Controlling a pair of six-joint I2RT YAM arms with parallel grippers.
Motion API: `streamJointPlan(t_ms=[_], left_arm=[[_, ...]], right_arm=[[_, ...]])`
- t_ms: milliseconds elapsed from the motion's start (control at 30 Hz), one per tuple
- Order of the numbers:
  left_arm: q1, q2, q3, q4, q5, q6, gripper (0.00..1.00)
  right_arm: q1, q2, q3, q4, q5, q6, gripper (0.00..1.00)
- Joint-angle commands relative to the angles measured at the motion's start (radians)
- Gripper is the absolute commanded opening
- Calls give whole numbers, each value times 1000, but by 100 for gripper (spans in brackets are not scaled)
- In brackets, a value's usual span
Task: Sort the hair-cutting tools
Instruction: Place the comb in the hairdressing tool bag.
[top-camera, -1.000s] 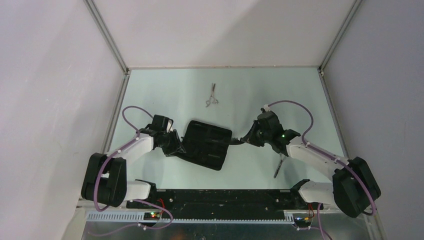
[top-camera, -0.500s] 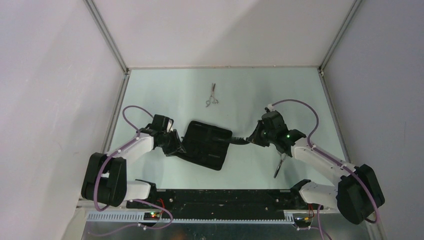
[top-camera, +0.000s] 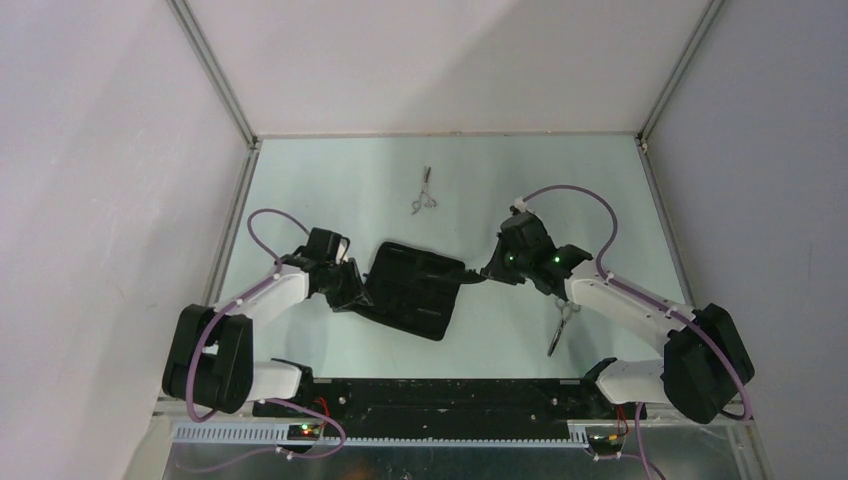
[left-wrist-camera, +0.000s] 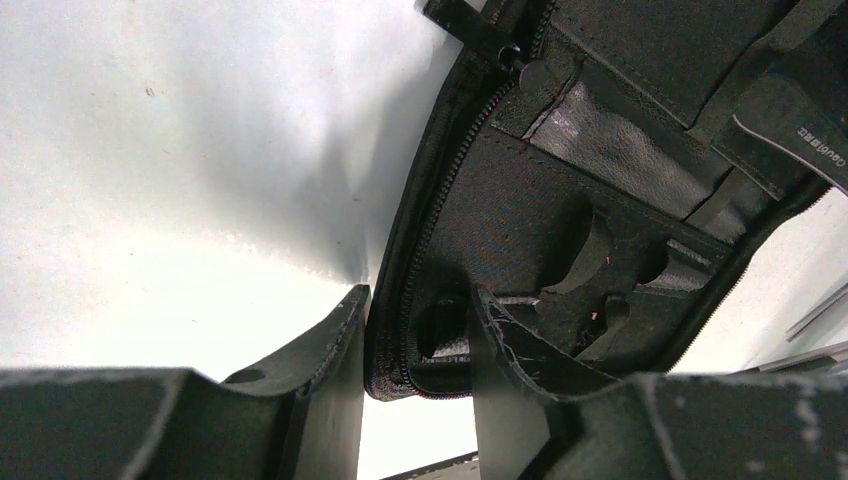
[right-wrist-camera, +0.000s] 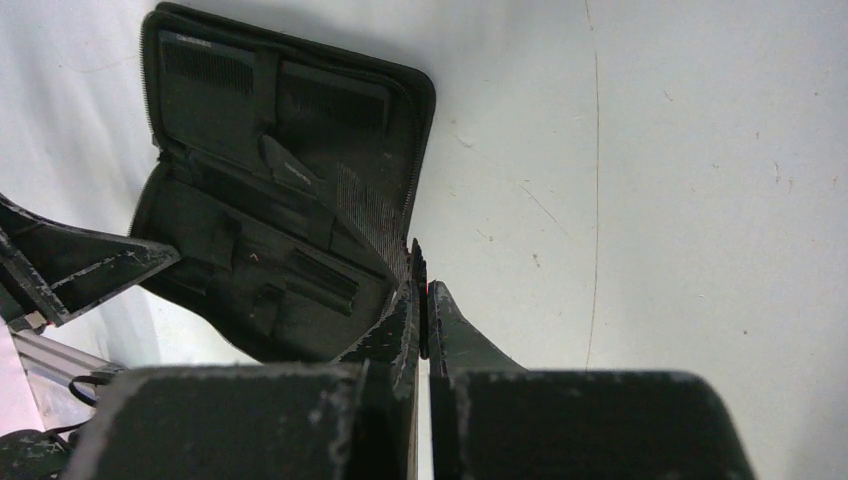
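An open black case (top-camera: 410, 290) lies mid-table. My left gripper (top-camera: 352, 290) (left-wrist-camera: 415, 330) is shut on the case's left rim (left-wrist-camera: 395, 340), one finger outside and one inside. My right gripper (top-camera: 485, 275) (right-wrist-camera: 420, 290) is shut on a slim black comb (top-camera: 470, 281) (right-wrist-camera: 375, 215), whose plain handle end reaches over the right edge of the case (right-wrist-camera: 250, 200). One pair of silver scissors (top-camera: 424, 192) lies far back on the table. A second pair (top-camera: 558, 330) lies near the front, under my right forearm.
Grey walls with metal corner rails (top-camera: 215, 80) close in the pale green table (top-camera: 330, 190) on three sides. The arm bases and a black rail (top-camera: 430, 395) line the near edge.
My right wrist swung slightly right, then back left and a little farther away, keeping the comb at the case's right edge. The left arm and the case have not moved.
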Motion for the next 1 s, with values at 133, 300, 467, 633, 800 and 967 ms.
streamJointPlan(t_ms=[133,300,467,633,800,967], left_arm=[[-50,24,20,-37,28,15,11],[-74,37,23,-36,30,23,6],[-100,53,24,-33,31,19,5],[-116,62,25,-24,30,10,4],[-120,50,16,-16,22,-15,6],[-120,43,5,-2,21,-34,9]], right_arm=[[39,96,25,58,-20,-4,0],[53,168,24,170,-73,7,0],[59,235,25,281,-119,26,0],[65,314,47,361,-135,17,0],[83,359,70,388,-144,26,0],[96,364,70,334,-102,20,1]])
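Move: The right hand holds the comb by its toothed end; the strap on the bag's far half, which its free end has just reached, lies about 13 cm to the left, 1 cm ahead and 9 cm below. The stowed comb sits roughly 3 cm beyond that strap, and the bag's near half is centred some 17 cm left and 6 cm back from the right hand. From the left hand, the strap is about 6 cm ahead and 13 cm right. With its fingers still shut on the comb, the right hand first sinks a little, then sweeps about 6.5 cm to the left and slightly forward while going down about 6 cm in all, pushing the comb's free end under the strap along the bag's far half, and comes to a stop. The left hand keeps its half-open fingers around the bag's near-left corner and shifts only about 1.5 cm to the right, towards the incoming comb, with no real turn of the wrist. ##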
